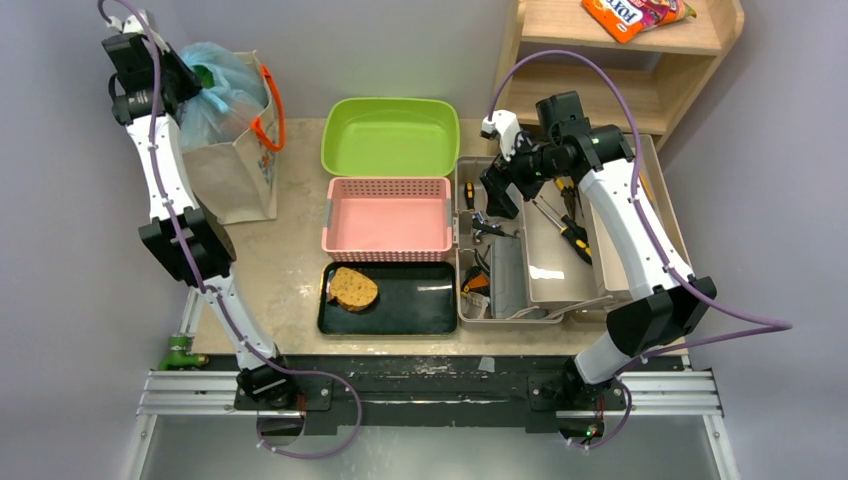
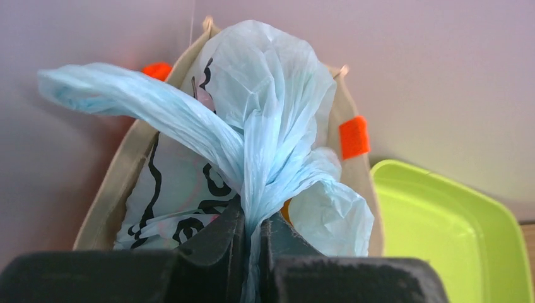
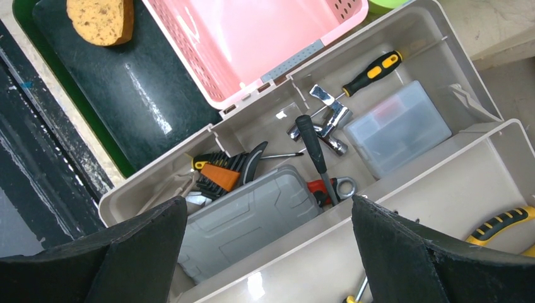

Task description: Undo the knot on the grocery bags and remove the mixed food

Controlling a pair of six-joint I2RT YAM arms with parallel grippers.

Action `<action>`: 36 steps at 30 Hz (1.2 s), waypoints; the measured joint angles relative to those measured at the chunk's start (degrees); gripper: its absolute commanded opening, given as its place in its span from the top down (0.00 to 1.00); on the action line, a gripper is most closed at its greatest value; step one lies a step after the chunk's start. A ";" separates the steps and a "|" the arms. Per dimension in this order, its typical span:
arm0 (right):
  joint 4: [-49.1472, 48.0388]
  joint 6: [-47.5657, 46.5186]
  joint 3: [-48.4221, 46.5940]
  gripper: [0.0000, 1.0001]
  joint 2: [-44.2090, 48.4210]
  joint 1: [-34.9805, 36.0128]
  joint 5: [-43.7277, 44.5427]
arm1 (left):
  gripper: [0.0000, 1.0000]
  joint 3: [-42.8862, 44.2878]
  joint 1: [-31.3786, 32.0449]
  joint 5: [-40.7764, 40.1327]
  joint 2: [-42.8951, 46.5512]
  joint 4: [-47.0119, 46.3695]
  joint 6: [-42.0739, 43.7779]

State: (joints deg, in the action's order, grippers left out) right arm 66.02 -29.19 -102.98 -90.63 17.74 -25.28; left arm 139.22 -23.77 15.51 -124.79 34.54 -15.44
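Observation:
A light-blue plastic bag [image 2: 277,82] with black and pink print sits inside the beige canvas tote [image 1: 235,175] with orange handles [image 1: 270,115] at the table's far left. Two handle loops fan out from the knot [image 2: 253,180]. My left gripper [image 2: 252,221] is shut on the twisted blue plastic right at that bunch; seen from above, the left gripper [image 1: 192,82] sits over the bag [image 1: 228,92]. The mixed food is hidden, apart from a green patch [image 1: 206,72] and an orange sliver [image 2: 286,211] inside the plastic. My right gripper [image 3: 269,218] hangs open and holds nothing over the toolbox [image 1: 470,170].
Right of the tote stand a green tub [image 1: 390,135], a pink basket [image 1: 388,215] and a black tray [image 1: 420,300] holding a brown bread slice [image 1: 352,288]. The open toolbox holds screwdrivers and cases. A wooden shelf [image 1: 640,95] at the back right carries an orange snack packet [image 1: 630,15].

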 measured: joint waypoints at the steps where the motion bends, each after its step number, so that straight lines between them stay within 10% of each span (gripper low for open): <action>1: -0.02 0.00 0.00 0.01 0.00 0.00 0.00 | 1.00 0.09 0.07 0.31 0.68 -0.94 -0.83; 23: -1.55 0.07 1.27 0.01 -0.07 0.00 -2.73 | 1.00 6.64 0.79 1.66 18.32 -14.38 -5.07; 36: -6.86 3.26 -6.21 0.01 -6.29 6.54 -8.57 | 1.00 -9.84 -14.10 27.82 52.89 -5.27 -4.42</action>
State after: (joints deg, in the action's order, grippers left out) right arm 59.16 -25.93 -109.19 -96.92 24.27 -33.85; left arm 129.38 -37.87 43.33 -71.90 29.28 -19.86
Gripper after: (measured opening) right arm 0.987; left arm 0.058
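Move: Still pinched by its knot in the left hand, the grocery bag is drawn towards the bare patch of table some 27 cm back, 16 cm right and 33 cm below; the tote's middle lies about 5 cm ahead, 5 cm right and 20 cm down, the pink basket 20 cm back, 40 cm right, 30 cm down. From the right hand, the bag is about 27 cm ahead and 55 cm left, the pink basket 5 cm ahead, 21 cm left, 25 cm below. Hoisting the grocery bag by its knot out of the tote, the left hand rises some 35 cm, then sweeps back about 33 cm and to its right over the near table, fingers staying shut while the wrist tips well up and rolls its left side upward. Late on, the open right hand starts left towards the bag, about 8 cm, crossing towards the pink basket. ##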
